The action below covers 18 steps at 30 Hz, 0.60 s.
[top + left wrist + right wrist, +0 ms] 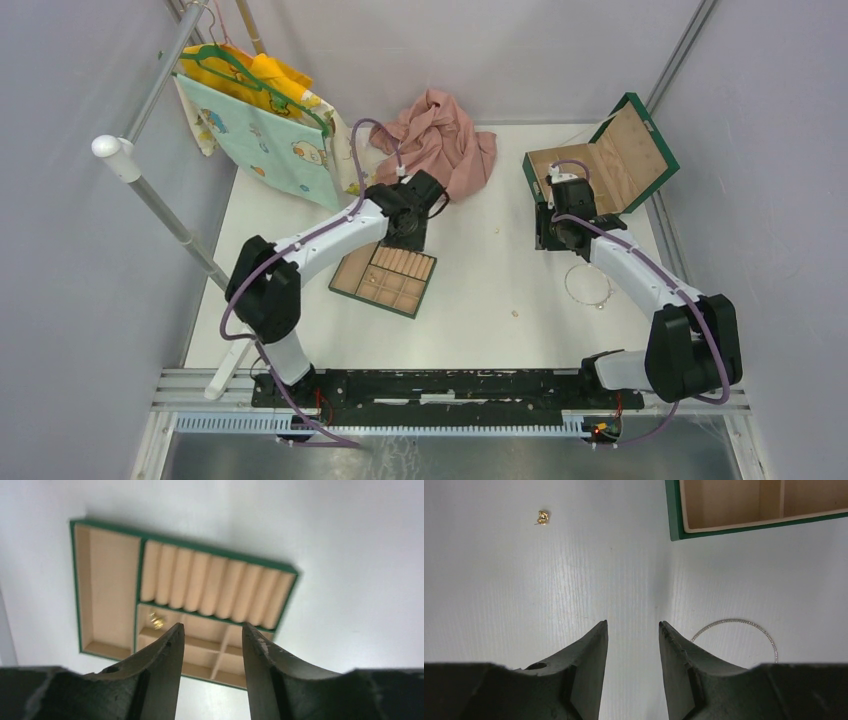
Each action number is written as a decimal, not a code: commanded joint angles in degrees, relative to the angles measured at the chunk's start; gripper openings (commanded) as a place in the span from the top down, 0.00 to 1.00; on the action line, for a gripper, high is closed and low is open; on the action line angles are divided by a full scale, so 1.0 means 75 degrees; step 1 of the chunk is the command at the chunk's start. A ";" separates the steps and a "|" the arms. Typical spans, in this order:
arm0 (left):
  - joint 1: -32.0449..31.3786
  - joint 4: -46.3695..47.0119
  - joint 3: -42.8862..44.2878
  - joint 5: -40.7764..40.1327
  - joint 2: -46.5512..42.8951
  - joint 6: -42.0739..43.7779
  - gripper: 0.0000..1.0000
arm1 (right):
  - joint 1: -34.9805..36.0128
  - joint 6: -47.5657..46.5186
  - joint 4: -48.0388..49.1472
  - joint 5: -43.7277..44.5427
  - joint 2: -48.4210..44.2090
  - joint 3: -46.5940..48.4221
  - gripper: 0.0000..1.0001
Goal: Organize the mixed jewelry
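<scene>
A small pale-gold piece [156, 621] lies in a far-left small compartment of the tan tray [107, 585]. My left gripper [212, 627] hangs open above the tray's small compartments, nothing between its fingers. In the top view it [405, 238] is over the tray's [352, 270] far edge. Another gold piece [542, 517] lies on the table ahead and left of my open, empty right gripper [633, 624]. The silvery wire loop [736, 622] lies just right of its right finger. From above, the loop [588, 285] is near the right arm, and a gold piece [515, 313] sits mid-table.
An open green box [600, 160] stands at the back right, its corner [676, 510] ahead of the right gripper [553, 238]. A pink cloth [440, 140] is heaped at the back centre. Hung cloths on a rack [265, 120] fill the back left.
</scene>
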 commanded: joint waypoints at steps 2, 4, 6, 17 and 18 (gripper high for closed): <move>-0.0563 0.0577 0.1666 0.0637 0.0655 0.0626 0.44 | -0.0011 -0.0005 0.0194 -0.0036 -0.0011 0.0374 0.52; -0.0596 0.0693 0.2195 0.1021 0.1128 0.0647 0.41 | -0.0014 -0.0010 0.0138 -0.0018 -0.0039 0.0385 0.52; -0.0658 0.0715 0.2806 0.1231 0.1656 0.0701 0.37 | -0.0026 0.0001 0.0113 0.0062 -0.0122 0.0335 0.52; -0.1153 0.0543 0.5928 0.1604 0.4439 0.0679 0.28 | -0.0020 0.0100 -0.0033 0.0346 -0.0466 0.0055 0.52; -0.1156 0.0577 0.6078 0.1680 0.4624 0.0629 0.28 | -0.0011 0.0097 -0.0049 0.0371 -0.0483 0.0058 0.52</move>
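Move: The gold earring out on the bare table lies some 11 cm ahead of the empty left hand and 23 cm to its right, about 8 cm lower. The jewelry tray's middle is roughly 5 cm left and 1 cm ahead, 7 cm below. Another earring lies 9 cm back and 26 cm right, the open green box about 23 cm ahead and 42 cm right. From the right hand the target earring is some 8 cm ahead and 9 cm left, 8 cm down. Towards the lone gold earring, touching nothing, the left hand sweeps quickly off the tray, about 19 cm to the right and 7 cm forward. It rises some 4 cm in an arc, then sinks to end slightly lower than it began, turning roughly 15 degrees clockwise with its left side dipping while the open fingers spread wider. ##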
